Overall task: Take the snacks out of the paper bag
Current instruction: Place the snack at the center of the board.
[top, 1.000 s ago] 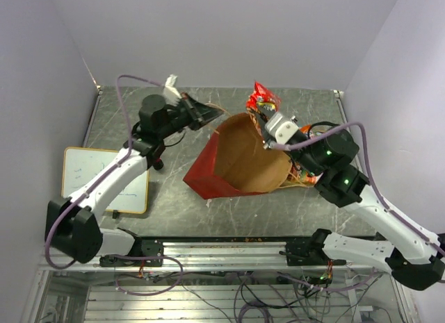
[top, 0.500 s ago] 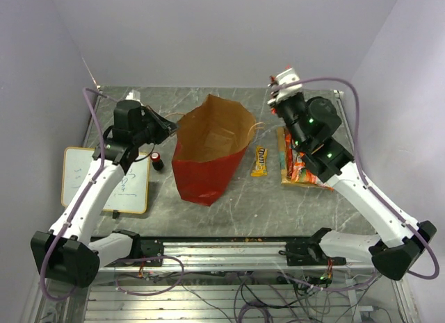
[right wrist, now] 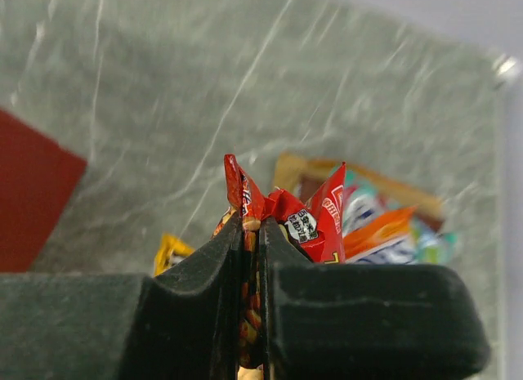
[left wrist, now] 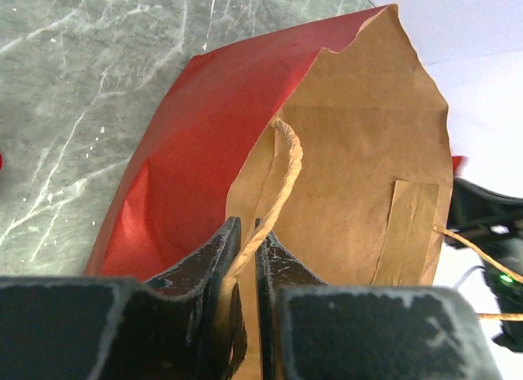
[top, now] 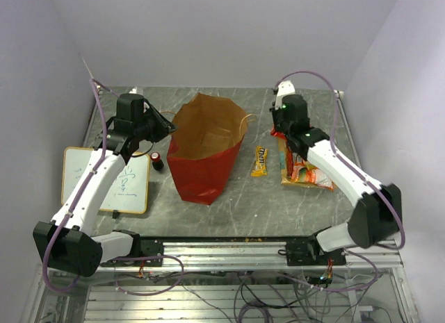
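The paper bag [top: 205,153], red outside and brown inside, stands in the middle of the table with its mouth open toward the back. My left gripper [top: 167,127] is shut on the bag's cord handle [left wrist: 282,172] at the left rim. My right gripper [top: 279,132] is shut on a red snack packet [right wrist: 282,212] and holds it over the snack pile [top: 300,167] at the right. The pile holds an orange candy bag and multicoloured packets [right wrist: 392,225]. A small yellow candy packet [top: 259,161] lies between the bag and the pile; it also shows in the right wrist view [right wrist: 173,251].
A yellow-framed whiteboard [top: 104,180] lies at the left. A small red-and-black cylinder [top: 157,160] stands between it and the bag. Walls close in the back and both sides.
The right arm lifted the red packet out of the bag, swung it right and lowered it over the pile. The left gripper pulled the bag handle left; the bag now stands more upright.
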Motion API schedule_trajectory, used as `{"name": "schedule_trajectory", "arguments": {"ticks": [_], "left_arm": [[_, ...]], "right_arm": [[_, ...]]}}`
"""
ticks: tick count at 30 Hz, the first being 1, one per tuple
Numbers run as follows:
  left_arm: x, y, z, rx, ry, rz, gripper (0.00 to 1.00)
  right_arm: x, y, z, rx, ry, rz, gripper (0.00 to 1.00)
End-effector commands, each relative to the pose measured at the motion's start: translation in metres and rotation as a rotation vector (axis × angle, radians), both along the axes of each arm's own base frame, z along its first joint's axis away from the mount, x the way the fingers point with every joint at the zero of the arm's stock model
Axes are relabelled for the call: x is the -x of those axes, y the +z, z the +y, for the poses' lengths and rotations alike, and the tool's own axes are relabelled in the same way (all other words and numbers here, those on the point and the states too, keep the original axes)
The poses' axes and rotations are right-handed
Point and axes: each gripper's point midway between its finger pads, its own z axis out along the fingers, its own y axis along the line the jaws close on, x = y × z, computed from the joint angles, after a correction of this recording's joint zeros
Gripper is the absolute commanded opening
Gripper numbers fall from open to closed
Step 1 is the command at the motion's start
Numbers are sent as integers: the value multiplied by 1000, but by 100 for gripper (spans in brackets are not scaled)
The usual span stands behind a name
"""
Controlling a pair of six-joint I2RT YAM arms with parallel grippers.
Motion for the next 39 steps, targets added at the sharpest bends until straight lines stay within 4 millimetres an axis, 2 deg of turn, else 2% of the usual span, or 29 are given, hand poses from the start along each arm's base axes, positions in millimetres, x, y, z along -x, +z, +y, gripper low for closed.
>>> {"name": "schedule_trajectory", "arguments": {"ticks": [1, 4, 12, 15, 20, 21, 22, 25, 29, 31, 36, 39], "left_arm": [[1, 3, 7, -32, 8, 8, 24], [0, -1, 4, -23, 2, 31, 23], [-1, 3, 1, -9, -13, 13, 32], [0, 8, 1, -18, -27, 0, 37], [2, 16, 2, -53, -58, -27, 51], [3, 18, 2, -62, -65, -29, 63], [3, 20, 3, -73, -74, -35, 69], [6, 28, 6, -104, -88, -54, 81], [10, 35, 11, -147, -97, -50, 100], [12, 41, 12, -155, -100, -48, 99], [21, 60, 16, -160, -91, -86, 99], [27, 66, 18, -156, -83, -102, 100]], "right_arm": [[17, -78, 17, -117, -16, 274, 0], [24, -103, 32, -159, 36, 352, 0], [26, -127, 38, -148, 75, 387, 0], [24, -126, 33, -125, 60, 376, 0], [22, -137, 34, -124, 60, 385, 0], [23, -142, 34, -123, 55, 392, 0], [24, -147, 33, -119, 52, 404, 0], [26, -149, 36, -126, 59, 430, 0], [26, -124, 50, -179, 117, 415, 0], [28, -106, 54, -206, 134, 402, 0], [37, -24, 61, -241, 242, 275, 0], [38, 20, 38, -204, 166, 162, 0]]}}
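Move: The right gripper already holds the red snack packet; the bare table spot for it lies some 3 cm back, 4 cm left and 24 cm below. The yellow snack lies about 9 cm back and 4 cm left of this hand, the snack pile roughly 9 cm back and 14 cm right, both some 23 cm down. From the left gripper, at the bag's cord handle, the paper bag's middle is about 5 cm back, 11 cm right and 11 cm down; the red-capped bottle is level ahead, 9 cm left, 23 cm down. Drop the right gripper quickly about 15 cm with the red packet towards the bare table beyond the yellow snack, tipping the fingers down and drifting a little back and left, then lift it again some 9 cm, keeping the packet pinched. Meanwhile open the left gripper wide to free the cord handle and raise it about 5 cm away from the bag. ##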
